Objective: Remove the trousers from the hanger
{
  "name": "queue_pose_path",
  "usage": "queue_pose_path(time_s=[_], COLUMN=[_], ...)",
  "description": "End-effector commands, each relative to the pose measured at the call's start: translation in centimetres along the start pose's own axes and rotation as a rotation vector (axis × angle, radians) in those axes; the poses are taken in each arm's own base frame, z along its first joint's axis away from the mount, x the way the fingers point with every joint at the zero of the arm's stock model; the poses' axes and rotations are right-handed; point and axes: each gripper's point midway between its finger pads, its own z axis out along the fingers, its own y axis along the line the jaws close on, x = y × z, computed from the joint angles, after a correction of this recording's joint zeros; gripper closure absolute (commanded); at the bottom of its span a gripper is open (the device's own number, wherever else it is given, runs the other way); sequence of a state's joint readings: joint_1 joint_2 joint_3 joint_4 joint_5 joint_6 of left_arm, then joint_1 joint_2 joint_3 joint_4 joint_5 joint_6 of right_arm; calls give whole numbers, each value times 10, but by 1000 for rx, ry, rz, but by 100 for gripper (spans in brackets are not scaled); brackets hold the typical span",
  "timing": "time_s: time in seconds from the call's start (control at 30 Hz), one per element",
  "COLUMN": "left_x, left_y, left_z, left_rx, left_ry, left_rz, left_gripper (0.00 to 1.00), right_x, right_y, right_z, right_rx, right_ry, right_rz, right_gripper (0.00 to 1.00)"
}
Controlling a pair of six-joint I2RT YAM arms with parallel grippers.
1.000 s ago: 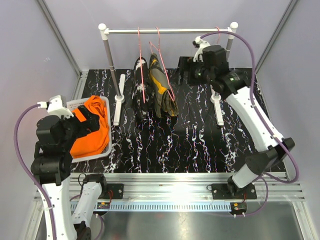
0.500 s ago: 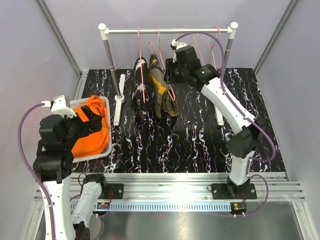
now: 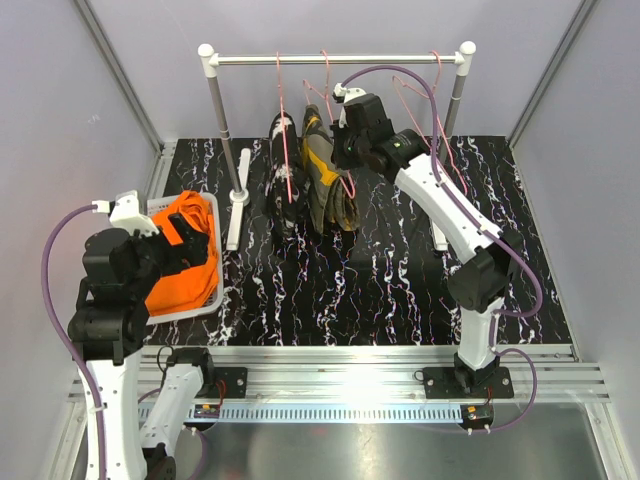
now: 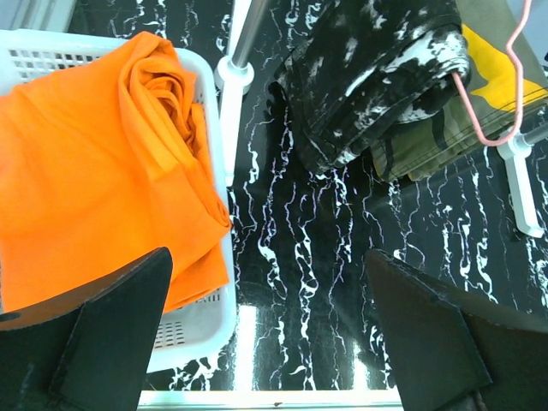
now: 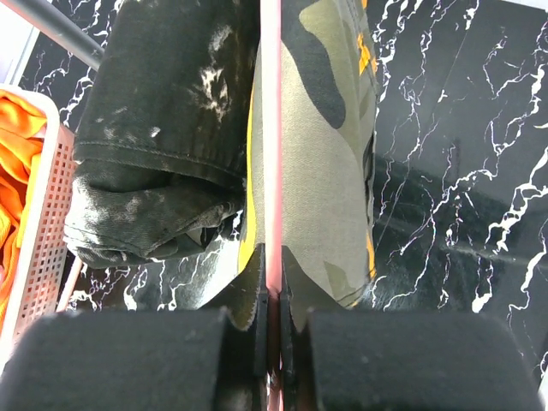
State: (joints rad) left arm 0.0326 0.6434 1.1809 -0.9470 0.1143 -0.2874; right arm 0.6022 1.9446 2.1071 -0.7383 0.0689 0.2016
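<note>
Dark olive trousers with a yellow-orange patch [image 3: 325, 180] [image 5: 330, 145] and black speckled trousers [image 3: 282, 175] [image 5: 167, 145] hang on pink hangers from the rail [image 3: 335, 60]. My right gripper [image 3: 345, 145] [image 5: 272, 295] is shut on the pink hanger wire [image 5: 271, 128] of the olive trousers. The bright orange trousers [image 3: 180, 265] [image 4: 94, 163] lie in the white basket [image 3: 210, 205] [image 4: 205, 317]. My left gripper [image 3: 180, 245] [image 4: 270, 342] is open and empty, above the basket's right edge.
The rail stands on two white posts with feet [image 3: 237, 215] [image 3: 438, 225] on the black marbled table. An empty pink hanger [image 3: 430, 100] hangs at the rail's right end. Grey walls enclose the sides and back.
My right arm swung left from the rail's right end to the olive trousers' hanger and closed on its wire. The hanger has shifted slightly. My left arm has barely moved.
</note>
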Motion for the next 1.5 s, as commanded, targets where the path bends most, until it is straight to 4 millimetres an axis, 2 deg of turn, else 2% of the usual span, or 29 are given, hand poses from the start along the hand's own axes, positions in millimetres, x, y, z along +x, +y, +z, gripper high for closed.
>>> queue_pose_path(time_s=[0.0, 0.13, 0.27, 0.4, 0.57, 0.6, 0.63, 0.7, 0.73, 0.77, 0.8, 0.83, 0.9, 0.97, 1.03, 1.07, 1.1, 1.13, 1.17, 1.23, 1.37, 1.47], left_x=[-12, -25, -51, -63, -87, -83, -91, -89, -96, -96, -93, -98, -95, -95, -86, -85, -80, -78, -73, -69, -49, -36], left_y=[-18, -47, -68, -98, -131, -147, -149, -169, -176, -183, -195, -203, -219, -235, -259, -262, -273, -281, -291, -305, -345, -353], left_z=[8, 13, 19, 19, 13, 8, 9, 7, 4, 4, 1, -1, -5, 2, 6, 14, 12, 21, 18, 20, 17, 22], left_rx=[89, 231, 313, 424, 485, 533, 509, 547, 559, 578, 608, 629, 665, 682, 709, 691, 704, 676, 685, 693, 731, 723], left_ry=[-13, -17, -87, -149, -258, -256, -297, -306, -343, -350, -354, -383, -396, -401, -388, -381, -384, -387, -390, -400, -397, -370], left_rz=[8, -30, -24, -38, -7, 23, 25, 70, 73, 85, 113, 115, 165, 197, 283, 285, 325, 344, 355, 409, 506, 541], left_gripper=[1, 1, 1, 1, 1, 1, 1, 1, 1, 1, 1, 1, 1, 1, 1, 1, 1, 1, 1, 1, 1, 1], right_x=[-63, -89, -111, -132, -142, -144, -144, -143, -142, -143, -139, -138, -138, -139, -134, -135, -131, -129, -128, -119, -99, -89], right_y=[8, 6, 5, 8, 9, 9, 10, 10, 12, 13, 14, 15, 15, 18, 20, 21, 21, 21, 22, 22, 22, 26], right_z=[-48, -70, -88, -111, -134, -143, -147, -159, -164, -177, -177, -181, -196, -212, -226, -235, -235, -240, -253, -253, -273, -288], right_rx=[-20, -3, 8, -4, -12, -18, -23, -33, -48, -59, -65, -76, -91, -116, -141, -152, -154, -163, -174, -184, -223, -265], right_ry=[-212, -300, -371, -433, -469, -478, -481, -483, -482, -497, -489, -491, -508, -525, -522, -537, -525, -527, -543, -523, -510, -517], right_rz=[11, 37, 58, 59, 58, 60, 61, 61, 61, 61, 60, 60, 64, 67, 68, 69, 70, 75, 73, 77, 86, 97], right_gripper=[100, 100, 100, 100, 100, 100, 100, 100, 100, 100, 100, 100, 100, 100, 100, 100, 100, 100, 100, 100, 100, 100])
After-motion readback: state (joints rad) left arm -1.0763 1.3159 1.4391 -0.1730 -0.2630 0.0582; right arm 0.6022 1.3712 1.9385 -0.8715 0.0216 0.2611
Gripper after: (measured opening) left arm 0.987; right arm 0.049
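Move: In the right fingers, still shut on its pink hanger, hang the camo trousers, their middle about 6 cm ahead, 2 cm left and 8 cm below. The rail passes roughly 9 cm ahead and 12 cm above; the black trousers are some 6 cm ahead, 10 cm left and 8 cm below. From the open left hand, the camo trousers lie about 24 cm ahead, 25 cm right and 11 cm below. Lifting the pinched hanger first, then drawing it back and somewhat right while still rising, the right hand goes about 15 cm up and 14 cm back, tilting slightly upward. The left hand sweeps some 33 cm right towards the camo trousers, rising about 9 cm overall and slightly forward, turning roughly 45 degrees clockwise and tipping up, fingers wide open. ##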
